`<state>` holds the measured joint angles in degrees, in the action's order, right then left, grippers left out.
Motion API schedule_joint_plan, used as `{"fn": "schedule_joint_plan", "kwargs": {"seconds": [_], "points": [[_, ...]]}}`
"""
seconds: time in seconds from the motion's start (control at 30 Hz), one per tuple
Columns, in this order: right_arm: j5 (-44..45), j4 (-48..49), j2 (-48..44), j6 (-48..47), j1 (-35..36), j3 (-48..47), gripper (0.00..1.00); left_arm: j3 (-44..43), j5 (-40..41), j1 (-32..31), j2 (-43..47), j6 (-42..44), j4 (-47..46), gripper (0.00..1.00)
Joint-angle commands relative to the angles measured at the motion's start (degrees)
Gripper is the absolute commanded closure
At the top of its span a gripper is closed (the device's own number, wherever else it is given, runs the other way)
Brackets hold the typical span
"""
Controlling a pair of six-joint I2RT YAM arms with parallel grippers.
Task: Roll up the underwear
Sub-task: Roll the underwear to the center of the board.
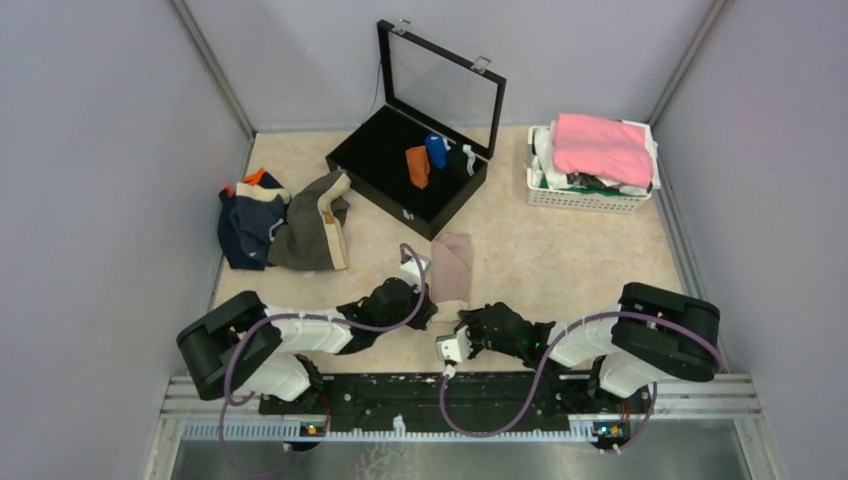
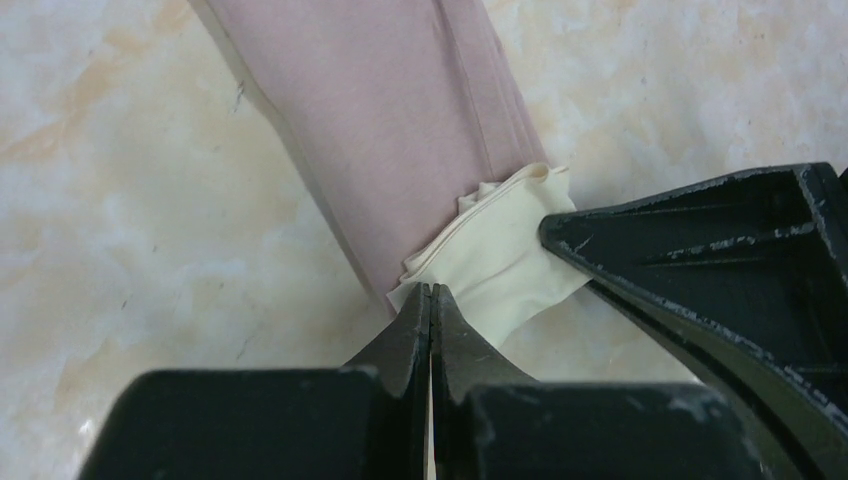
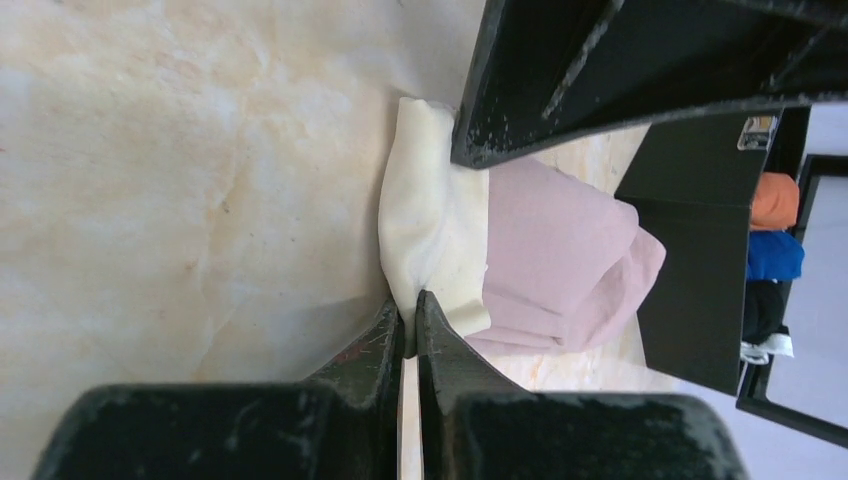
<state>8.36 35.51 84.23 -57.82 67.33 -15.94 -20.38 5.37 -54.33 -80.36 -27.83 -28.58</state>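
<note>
A pale pink-beige underwear (image 1: 453, 258) lies folded into a long strip on the table, its cream waistband (image 1: 448, 306) at the near end. My left gripper (image 1: 428, 300) is shut, its tips pinching the left corner of that cream band (image 2: 500, 255). In the left wrist view the gripper (image 2: 431, 292) meets the band's corner. My right gripper (image 1: 462, 322) is shut on the band's other corner. In the right wrist view the cream cloth (image 3: 425, 215) bunches between the gripper's (image 3: 411, 300) tips. More underwear (image 1: 285, 218), navy, olive-brown and orange, is heaped at the far left.
An open black case (image 1: 368, 160) with a raised glass lid stands behind, holding an orange roll (image 1: 418, 166), a blue roll (image 1: 436, 150) and a dark one. A white basket (image 1: 588, 198) at the back right carries a bright pink cloth (image 1: 602, 148). Grey walls enclose the table.
</note>
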Motion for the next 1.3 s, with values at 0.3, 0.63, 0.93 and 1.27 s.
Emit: {"fn": "schedule_joint_plan", "kwargs": {"seconds": [0.3,0.63,0.93,1.27], "points": [[-19.3,-9.6,-2.5,10.6,2.2,-5.6,1.00,2.9,10.0,0.3,32.4,-2.9,23.4,1.00],[-28.7,-10.9,-4.2,28.4,2.1,-8.2,1.00,5.1,1.0,0.3,34.2,-0.4,17.8,1.00],[-32.0,-12.9,-2.2,34.4,-0.3,-10.3,1.00,7.6,-14.6,0.3,29.8,-0.6,13.3,1.00],[-33.0,-14.5,-2.9,36.7,-2.2,-10.7,1.00,8.4,-15.3,0.3,25.2,-2.7,14.8,1.00]]}}
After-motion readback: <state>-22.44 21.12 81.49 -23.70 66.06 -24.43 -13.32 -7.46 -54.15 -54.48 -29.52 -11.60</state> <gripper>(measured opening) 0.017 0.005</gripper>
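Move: The right fingers already hold the right end of the underwear's cream waistband, its middle about 3 cm left and 1 cm ahead. The table's near edge lies roughly 10 cm straight back; the black case's middle is some 28 cm ahead and 11 cm left. From the shut left gripper, the waistband's middle is about 3 cm right, 1 cm ahead and 2 cm below, and the underwear's body is centred about 9 cm ahead and 4 cm right. Keep the right fingers shut on the waistband and drag it low over the table about 9 cm back towards the near edge, drifting left, while rolling the wrist some 45 degrees so the fingers point more steeply down. Raise the shut left gripper off the table, up and left, then bring it back and down to stop just above the waistband beside the right fingers. ##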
